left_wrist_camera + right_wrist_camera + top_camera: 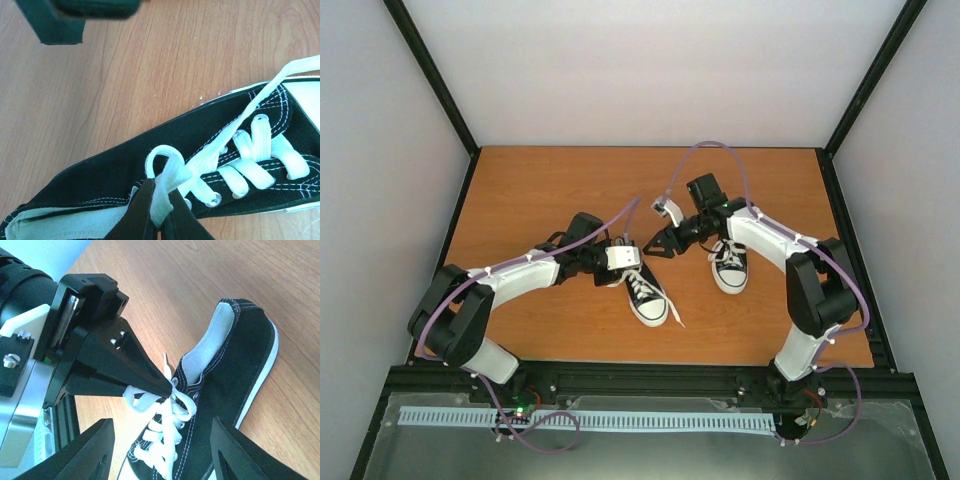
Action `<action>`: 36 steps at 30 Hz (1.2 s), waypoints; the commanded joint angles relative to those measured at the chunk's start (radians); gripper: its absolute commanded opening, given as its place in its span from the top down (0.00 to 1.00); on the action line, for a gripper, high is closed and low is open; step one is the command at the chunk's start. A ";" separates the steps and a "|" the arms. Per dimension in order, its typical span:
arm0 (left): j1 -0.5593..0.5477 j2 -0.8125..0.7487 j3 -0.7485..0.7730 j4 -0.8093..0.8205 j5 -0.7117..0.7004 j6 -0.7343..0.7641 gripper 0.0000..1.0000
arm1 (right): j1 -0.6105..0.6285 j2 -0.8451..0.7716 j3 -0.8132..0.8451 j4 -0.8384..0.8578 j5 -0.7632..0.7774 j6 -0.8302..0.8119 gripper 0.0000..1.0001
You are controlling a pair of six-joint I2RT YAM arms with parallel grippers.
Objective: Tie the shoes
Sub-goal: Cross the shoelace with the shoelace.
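Two black shoes with white toe caps lie on the wooden table. The left shoe (647, 297) is under both grippers; the right shoe (730, 265) lies beside the right arm. In the left wrist view my left gripper (162, 194) is shut on a white lace loop (167, 165) at the top eyelets of the shoe (125, 165). A long lace strand (280, 82) runs off toward the toe. In the right wrist view my right gripper (165, 460) stands open over the laces (167, 432) of the same shoe (235, 370), holding nothing. The left gripper's fingertips (157, 382) pinch the loop just ahead of it.
The two grippers (635, 260) (652, 246) are nearly touching above the left shoe. A loose lace end (675, 318) trails on the table by its toe. Black frame posts and white walls bound the wooden table (550, 190).
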 commanded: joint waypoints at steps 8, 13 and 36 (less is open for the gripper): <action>-0.008 0.044 0.061 0.003 -0.024 -0.030 0.99 | 0.004 0.157 0.020 0.055 -0.103 -0.028 0.63; -0.009 0.057 0.078 -0.020 -0.020 -0.026 0.99 | 0.008 0.253 0.081 0.032 -0.138 -0.036 0.62; 0.002 0.042 0.080 -0.040 0.010 -0.044 0.99 | 0.031 0.225 -0.012 0.093 -0.121 0.009 0.93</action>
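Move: The small white shoelace loop beside the left fingertips, at the top of the lacing, is some 8 cm below the right hand, about 2 cm to its left and 2 cm back. The shoe carrying it has its middle about 7 cm back, 1 cm left and 11 cm down from the right hand; the other shoe stands roughly 18 cm to the right, level fore and aft, 11 cm down. From the left hand the loop is about 2 cm to the right, level in height. The shoelace loop is what the right hand comes down on: it drops about 7 cm with its fingers half open, the wrist turning some 10 degrees, then eases about 2 cm left and slightly back against the left fingertips and shuts, pinching the lace. The left hand keeps its pinch on the crossed laces, shifting only about 1 cm forward and slightly down. ##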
